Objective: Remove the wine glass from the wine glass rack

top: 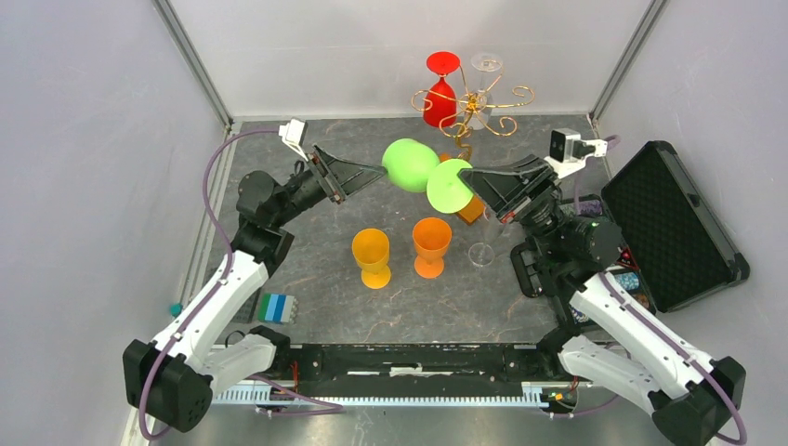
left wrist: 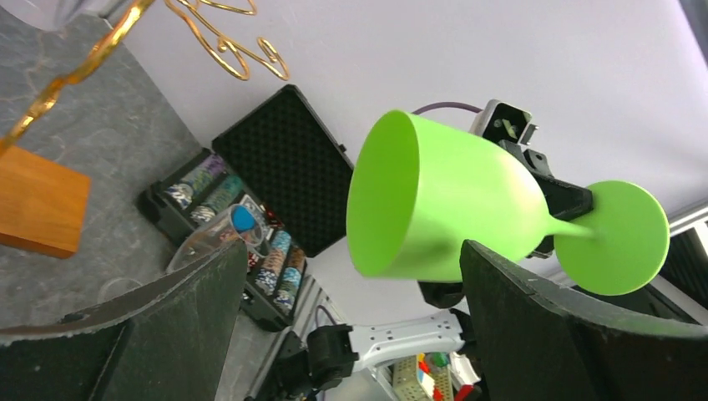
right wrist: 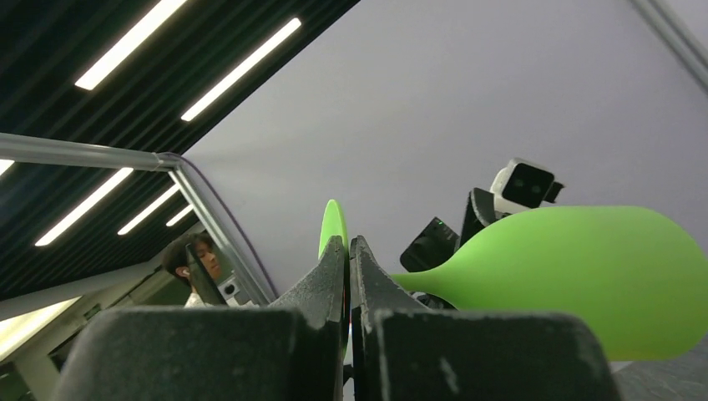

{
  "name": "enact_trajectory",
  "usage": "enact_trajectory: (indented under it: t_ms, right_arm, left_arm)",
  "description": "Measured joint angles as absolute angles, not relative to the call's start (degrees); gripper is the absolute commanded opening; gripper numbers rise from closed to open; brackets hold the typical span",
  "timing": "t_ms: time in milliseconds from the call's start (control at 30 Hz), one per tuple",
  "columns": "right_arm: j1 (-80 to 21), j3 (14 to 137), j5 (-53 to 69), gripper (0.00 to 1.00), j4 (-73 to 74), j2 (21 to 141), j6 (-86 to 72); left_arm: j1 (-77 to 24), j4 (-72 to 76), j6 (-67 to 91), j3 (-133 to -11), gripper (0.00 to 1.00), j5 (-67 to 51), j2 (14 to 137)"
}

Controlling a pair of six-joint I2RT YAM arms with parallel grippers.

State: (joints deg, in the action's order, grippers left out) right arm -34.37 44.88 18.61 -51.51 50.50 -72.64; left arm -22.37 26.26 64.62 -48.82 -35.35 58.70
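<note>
A green wine glass [top: 411, 164] hangs on its side above the table's middle, in front of the wine glass rack [top: 476, 104]. My right gripper [top: 465, 177] is shut on the rim of its round foot [right wrist: 332, 221]; the bowl [right wrist: 576, 276] points left. My left gripper [top: 379, 171] is open, its fingertips right at the bowl's mouth. In the left wrist view the bowl [left wrist: 442, 209] sits just past the wide-apart fingers [left wrist: 150, 317]. The rack's gold wire [left wrist: 225, 42] rises from an amber base [left wrist: 37, 200]. A red glass [top: 441, 93] and a clear glass [top: 484, 65] hang on it.
Two orange glasses [top: 373, 255] [top: 431, 246] stand on the dark table, with a clear glass [top: 481, 251] to their right. An open black case [top: 671, 223] with poker chips lies at the right. A small blue-green block [top: 276, 307] lies by the left arm.
</note>
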Motion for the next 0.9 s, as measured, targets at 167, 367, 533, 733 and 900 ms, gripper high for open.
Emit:
enact_trajectory:
  t_ms: [167,367,533,733,900]
  right_arm:
    - [-38.1,44.9,17.7,0.0,-54.3,53.2,-72.7]
    - [-39.2,44.8,16.8,0.0,-56.5,55.6,-74.2]
    - [-39.4,43.0,14.6,0.0,-59.7,54.4,-75.9]
    - [-39.7,37.3,8.9,0.0,-62.1,50.8,-77.6]
    - [-39.7,36.2,6.4,0.0,-62.1,50.6,-78.7]
  left_arm:
    - [-22.4,30.7,68.9,-48.4,0.81,-36.7,58.9]
    - [-22.4,39.2,76.2,-48.3,0.62,-39.7,58.8]
    - [-22.2,45.1,82.3,-46.9,0.45,-41.1,58.7]
    - [-22.2,48.9,86.6,-46.7,0.33,-43.5,58.2]
    - [-22.2,49.0,86.8,-46.7,0.3,-44.5,57.0]
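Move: The green wine glass, held bowl-down by its foot in the right fingers, has its middle about 8 cm to the left hand's right, 4 cm back and 6 cm above. From the right hand it lies 6 cm left, 4 cm ahead and 5 cm below; the open left fingers are some 14 cm left, 8 cm ahead and 11 cm lower. Over 30 cm below the left hand stand the orange glass, 9 cm back and 10 cm right, and the yellow glass, 10 cm back and 1 cm left. Still pinched at its foot, the green glass is offered to the left hand, which draws back and rises, each about 6 cm, turns some 15 degrees clockwise and closes its wide-open fingers well over halfway around the bowl's wall near the rim, one finger at the mouth. The right hand shifts about 2 cm left, then 3 cm back right, sinking slightly and tilting its left side up. ##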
